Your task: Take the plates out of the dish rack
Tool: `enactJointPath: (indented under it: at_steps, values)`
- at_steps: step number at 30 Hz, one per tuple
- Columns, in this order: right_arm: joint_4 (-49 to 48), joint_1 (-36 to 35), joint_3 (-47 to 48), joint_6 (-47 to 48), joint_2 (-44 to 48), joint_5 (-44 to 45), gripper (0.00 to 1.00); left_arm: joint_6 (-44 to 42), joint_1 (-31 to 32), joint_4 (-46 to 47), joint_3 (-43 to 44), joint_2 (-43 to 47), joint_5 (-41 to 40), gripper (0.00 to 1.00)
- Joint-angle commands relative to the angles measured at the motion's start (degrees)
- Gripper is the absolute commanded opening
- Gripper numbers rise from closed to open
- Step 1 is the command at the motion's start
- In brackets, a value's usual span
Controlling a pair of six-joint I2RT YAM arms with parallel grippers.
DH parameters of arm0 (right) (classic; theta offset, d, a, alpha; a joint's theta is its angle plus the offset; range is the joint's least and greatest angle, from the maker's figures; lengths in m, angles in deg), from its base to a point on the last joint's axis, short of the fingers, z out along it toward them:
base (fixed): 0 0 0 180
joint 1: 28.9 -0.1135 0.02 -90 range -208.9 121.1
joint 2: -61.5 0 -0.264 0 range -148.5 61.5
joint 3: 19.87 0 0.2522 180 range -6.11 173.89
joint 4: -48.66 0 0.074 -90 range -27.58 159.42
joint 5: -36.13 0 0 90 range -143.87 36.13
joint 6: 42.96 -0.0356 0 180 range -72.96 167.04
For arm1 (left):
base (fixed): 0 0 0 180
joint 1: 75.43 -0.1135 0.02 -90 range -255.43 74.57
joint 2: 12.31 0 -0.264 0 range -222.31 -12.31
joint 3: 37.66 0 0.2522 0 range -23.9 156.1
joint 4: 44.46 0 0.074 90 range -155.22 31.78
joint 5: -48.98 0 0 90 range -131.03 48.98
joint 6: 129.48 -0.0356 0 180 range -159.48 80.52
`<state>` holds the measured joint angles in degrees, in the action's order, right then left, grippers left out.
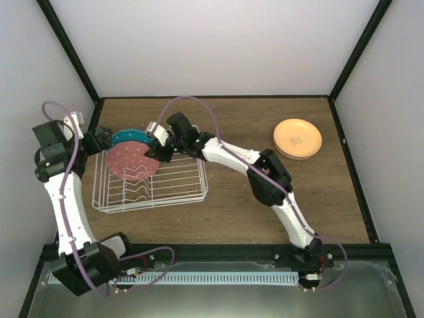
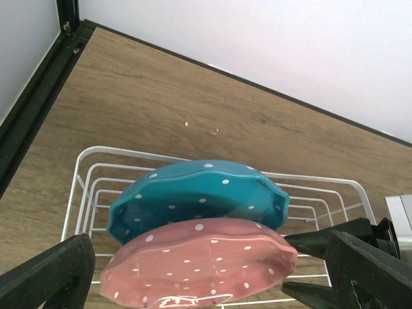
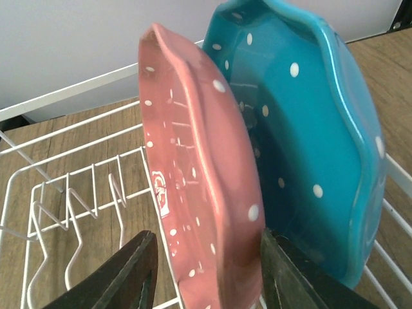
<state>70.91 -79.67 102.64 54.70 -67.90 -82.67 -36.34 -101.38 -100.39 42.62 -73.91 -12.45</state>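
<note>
The white wire dish rack [image 1: 179, 189] holds two plates upright at its far left: a white-dotted salmon-red plate [image 1: 131, 161] in front and a white-dotted teal-blue plate [image 1: 129, 137] behind it. My right gripper [image 1: 154, 151] reaches across to the salmon plate's right rim. In the right wrist view the right gripper [image 3: 207, 257] straddles the salmon plate [image 3: 193, 167]. One finger sits between it and the teal plate [image 3: 302, 129]; the other stands off with a gap. My left gripper [image 1: 99, 140] hovers open and empty by the rack's far left corner.
An orange-yellow plate [image 1: 297, 136] tops a small stack on the wooden table at the far right. The rack's front and right slots [image 3: 58, 193] hold nothing. Black frame posts and pale walls close off the table's back and sides.
</note>
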Motion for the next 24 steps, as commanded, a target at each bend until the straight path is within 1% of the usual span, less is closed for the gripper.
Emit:
enactJointPath:
  at_steps: [1,5,13,14,17,19,21,24]
  values:
    - [-1.7,-1.6,3.6,0.6,-2.0,1.7,0.45,-0.7,0.1,-0.3,-0.5,1.3,0.2,1.0]
    - [-3.1,-2.3,4.1,0.6,-2.8,3.7,0.37,-0.7,0.1,-0.7,-0.4,1.8,0.4,1.0]
    - [-3.7,-3.8,5.2,1.4,-4.0,6.4,0.29,0.2,0.0,-0.5,0.0,1.8,1.5,1.0]
    - [-3.9,-3.9,5.1,1.4,-4.0,6.8,0.26,0.3,0.1,-0.5,0.2,1.8,1.6,1.0]
    - [-4.0,-4.4,4.9,1.6,-3.8,8.1,0.11,0.8,0.1,-0.5,0.9,1.6,1.6,1.0]
    - [-4.3,-4.7,4.4,1.7,-3.3,9.5,0.04,1.2,0.1,-0.4,1.5,1.4,1.8,1.0]
    - [-5.8,-5.0,2.8,1.7,-2.1,10.7,0.01,1.6,0.1,-0.3,2.0,1.3,1.9,1.0]
    - [-9.2,-5.5,-0.6,1.7,0.1,13.1,0.01,2.1,0.1,-0.2,3.1,0.9,1.9,1.0]
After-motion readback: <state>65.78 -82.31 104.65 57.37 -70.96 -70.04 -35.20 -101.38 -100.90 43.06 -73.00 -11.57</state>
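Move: The polka-dot pink plate stands in the dish rack with its right rim already between the right hand's open fingers, its middle about 7 cm to that hand's left, 1 cm back and 2 cm lower. The blue plate stands just behind it, about 3 cm ahead and 7 cm left of the hand; the rack's middle is some 3 cm back, 2 cm left and 12 cm lower. From the left hand, the pink plate lies level ahead, roughly 11 cm right and 13 cm below. The right hand eases about 2 cm forward and 2 cm left onto the pink plate's right rim, turning slightly clockwise and tipping a little, some 10 degrees in all, with one finger on the rim's near side and the other in the gap before the blue plate. As it goes, the fingers close from about half open until they pinch the rim, then stay there without lifting. ##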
